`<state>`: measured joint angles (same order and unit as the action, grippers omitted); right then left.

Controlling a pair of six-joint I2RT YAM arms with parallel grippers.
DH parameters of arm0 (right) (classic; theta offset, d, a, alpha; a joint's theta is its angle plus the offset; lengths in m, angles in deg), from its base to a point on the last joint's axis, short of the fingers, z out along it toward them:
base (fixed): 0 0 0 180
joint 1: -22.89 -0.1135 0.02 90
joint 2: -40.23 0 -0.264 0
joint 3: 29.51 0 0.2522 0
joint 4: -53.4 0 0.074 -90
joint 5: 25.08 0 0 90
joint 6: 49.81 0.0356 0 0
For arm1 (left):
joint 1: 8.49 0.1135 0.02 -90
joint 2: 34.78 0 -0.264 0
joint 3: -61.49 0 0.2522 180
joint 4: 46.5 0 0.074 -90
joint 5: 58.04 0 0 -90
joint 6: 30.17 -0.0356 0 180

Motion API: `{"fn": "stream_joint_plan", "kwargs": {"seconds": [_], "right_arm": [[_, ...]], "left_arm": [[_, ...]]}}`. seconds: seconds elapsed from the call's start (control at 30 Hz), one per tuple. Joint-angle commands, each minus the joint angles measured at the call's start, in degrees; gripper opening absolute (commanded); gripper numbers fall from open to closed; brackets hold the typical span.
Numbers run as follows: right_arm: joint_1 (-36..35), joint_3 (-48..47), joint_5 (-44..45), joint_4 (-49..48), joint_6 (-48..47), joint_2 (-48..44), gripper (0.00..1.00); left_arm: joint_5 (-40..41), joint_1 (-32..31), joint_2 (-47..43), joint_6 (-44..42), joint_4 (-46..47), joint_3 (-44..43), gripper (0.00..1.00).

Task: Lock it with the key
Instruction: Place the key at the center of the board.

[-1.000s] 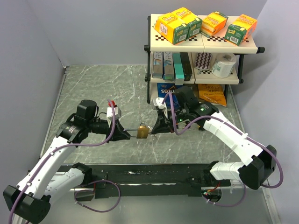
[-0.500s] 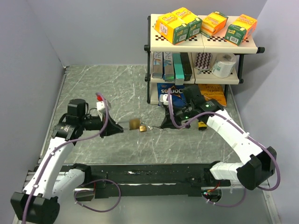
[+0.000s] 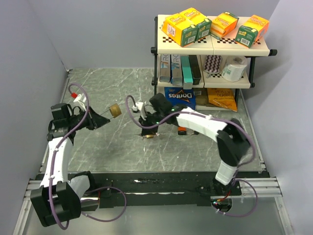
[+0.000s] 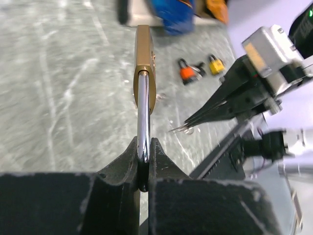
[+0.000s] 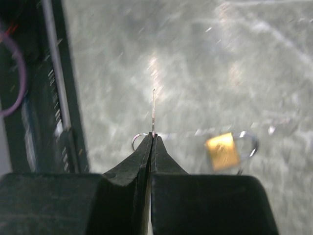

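Note:
My left gripper [image 4: 143, 147] is shut on the silver shackle [image 4: 142, 112] of a brass padlock [image 4: 145, 63], which it holds off the table at the left [image 3: 114, 110]. My right gripper [image 5: 153, 137] is shut on a thin key [image 5: 153, 110] with a small ring [image 5: 138, 141] beside the tips. In the top view the right gripper [image 3: 141, 123] reaches left, a short way right of the held padlock. The left wrist view shows the right gripper's fingers [image 4: 215, 105] pointing toward the padlock, apart from it.
A second small brass padlock [image 3: 148, 135] lies on the table below the right gripper. An orange padlock [image 4: 186, 73] and a yellow one [image 4: 215, 64] lie further right. A shelf rack [image 3: 211, 54] with boxes and bags stands at the back right.
The left arm has drawn back to the left and away, carrying the brass padlock with it. The right arm has swung left across the table with the key.

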<state>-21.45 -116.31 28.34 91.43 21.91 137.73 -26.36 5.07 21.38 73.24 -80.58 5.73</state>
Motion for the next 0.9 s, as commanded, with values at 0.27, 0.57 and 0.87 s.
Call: {"fn": "stream_joint_plan", "kwargs": {"seconds": [0.27, 0.57, 0.87], "right_arm": [[-0.8, -10.7, 2.4, -11.0, 13.0, 16.3, 0.0], [0.1, -11.8, 0.6, -12.5, 15.4, 21.2, 0.0], [0.3, -14.1, 0.0, -14.6, 18.1, 25.0, 0.0]], "left_arm": [[2.6, 2.3, -3.3, 2.1, 5.1, 0.4, 0.01], [1.5, 2.3, -1.4, -0.4, 4.0, -0.2, 0.01], [2.2, 2.3, -2.3, -2.6, 2.8, -0.4, 0.01]]}}
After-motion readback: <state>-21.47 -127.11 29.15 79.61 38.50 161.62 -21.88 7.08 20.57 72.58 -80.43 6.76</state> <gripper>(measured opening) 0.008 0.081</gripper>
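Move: The spot on the board where the key is headed lies about 11 cm below the right hand, some 6 cm to its left and 5 cm ahead. The small brass padlock lies about 5 cm ahead and 1 cm to the right of that hand, 11 cm down; the orange padlock is 19 cm right and 6 cm ahead, as low. From the left hand, that same spot is about 10 cm to the right, 2 cm ahead and 18 cm below. The key, still pinched in the right fingers, is lowered about 9 cm towards the board while being carried some 6 cm left and 5 cm forward, quickly at first and then more slowly, to the left side of the small brass padlock. The right wrist rolls some 20 degrees about its fingers, which stay shut. The left hand drifts nearly 2 cm left, then stays, keeping its grip on the large gold padlock's shackle. ##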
